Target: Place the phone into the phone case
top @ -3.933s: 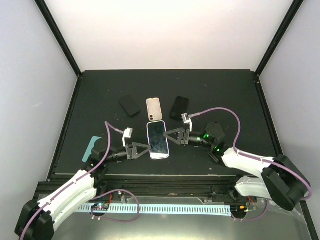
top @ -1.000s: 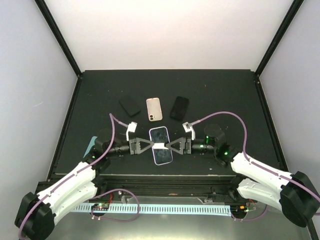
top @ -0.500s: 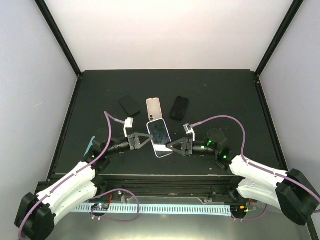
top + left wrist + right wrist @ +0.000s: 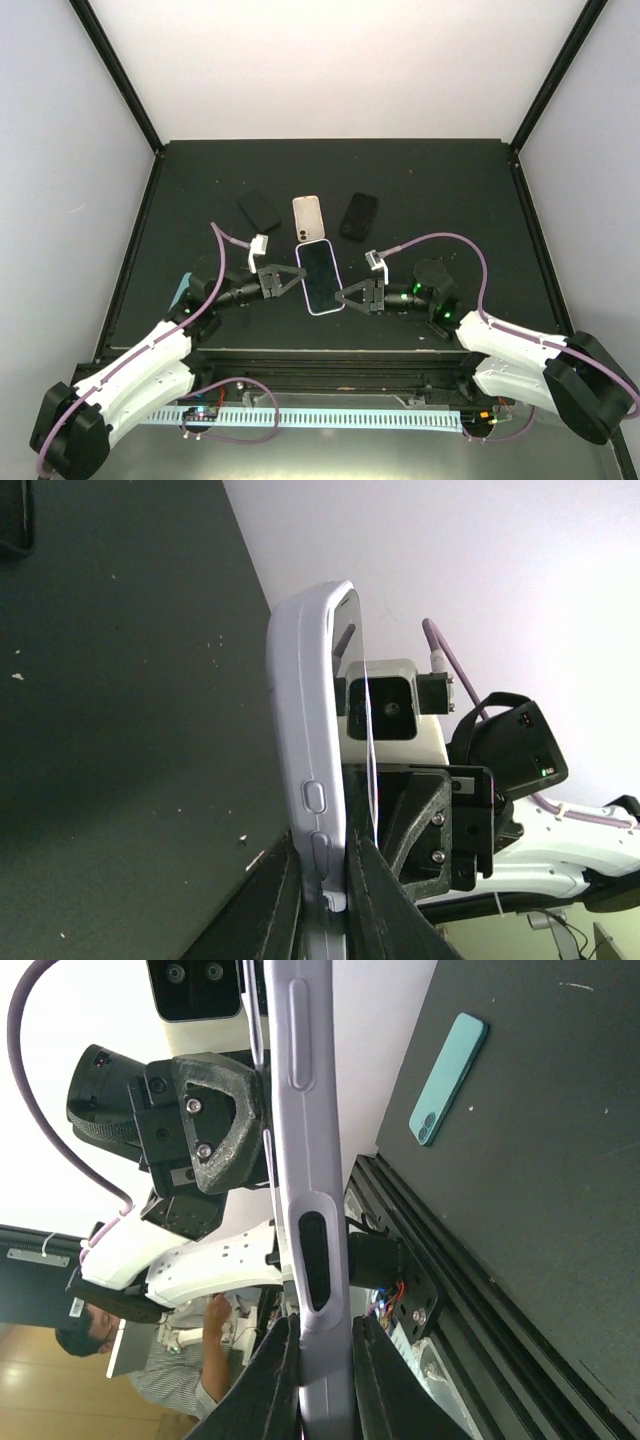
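Note:
A lavender phone case (image 4: 330,305) with a dark-screened phone (image 4: 318,272) in its frame hangs above the table's near middle. My left gripper (image 4: 298,272) is shut on its left long edge. My right gripper (image 4: 340,297) is shut on its lower right corner. In the left wrist view the case (image 4: 305,730) stands edge-on, side buttons showing, clamped between my left gripper's jaws (image 4: 325,858). The right wrist view has the case (image 4: 312,1110) edge-on too, my right gripper (image 4: 325,1325) pinching its end. The phone's screen is hidden in both wrist views.
Three items lie in a row farther back: a black one (image 4: 260,211), a beige one (image 4: 308,217) and another black one (image 4: 359,215). A teal phone (image 4: 182,292) lies at the left by my left arm, also in the right wrist view (image 4: 448,1078).
My right gripper has slid toward the case's lower corner and shut on it. The case, held by the left gripper, has shifted slightly away from the table's front edge and tilted.

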Action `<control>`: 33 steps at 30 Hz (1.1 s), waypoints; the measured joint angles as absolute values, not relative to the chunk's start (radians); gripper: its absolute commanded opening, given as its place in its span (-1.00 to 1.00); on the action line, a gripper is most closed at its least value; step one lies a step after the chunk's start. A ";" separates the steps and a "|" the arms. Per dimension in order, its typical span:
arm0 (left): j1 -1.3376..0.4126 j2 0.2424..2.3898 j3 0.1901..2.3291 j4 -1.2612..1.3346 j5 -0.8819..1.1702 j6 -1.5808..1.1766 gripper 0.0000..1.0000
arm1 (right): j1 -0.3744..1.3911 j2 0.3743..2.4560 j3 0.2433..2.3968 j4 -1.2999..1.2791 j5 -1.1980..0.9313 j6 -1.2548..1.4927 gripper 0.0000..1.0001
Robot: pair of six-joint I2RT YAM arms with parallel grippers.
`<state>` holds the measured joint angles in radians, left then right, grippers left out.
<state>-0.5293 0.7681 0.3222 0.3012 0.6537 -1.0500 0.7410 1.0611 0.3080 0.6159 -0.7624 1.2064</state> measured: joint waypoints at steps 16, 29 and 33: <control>-0.518 0.770 0.373 0.144 0.625 -0.961 0.52 | 0.742 1.047 0.344 0.466 -0.696 1.137 -0.98; -0.505 0.688 0.509 -0.302 0.435 -0.718 0.98 | 0.546 1.101 0.499 0.167 -0.624 0.954 -0.98; -0.498 0.729 0.565 -0.400 0.373 -0.644 0.98 | 0.416 1.144 0.531 0.088 -0.627 0.900 -0.98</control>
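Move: Between the two grippers, about level with both, hangs the phone in its lavender case: its middle is about 4 cm to the left and 4 cm ahead of the right hand, and some 4 cm to the right and 1 cm back of the left. On the table roughly 17 cm below, the black phone lies about 30 cm ahead and 6 cm to the right of the right hand, the beige case 30 cm ahead and 9 cm to its left. Opening wide, the left fingers let go of the case's left edge, and that hand backs off about 5 cm to the left, sinking a little and tipping its fingers down. The right hand keeps its pinch on the right edge and, after a slow start, swings the cased phone some 11 cm forward and 7 cm right towards the black phone, dropping about 4 cm while turning roughly 20 degrees clockwise and tipping its fingers down. ##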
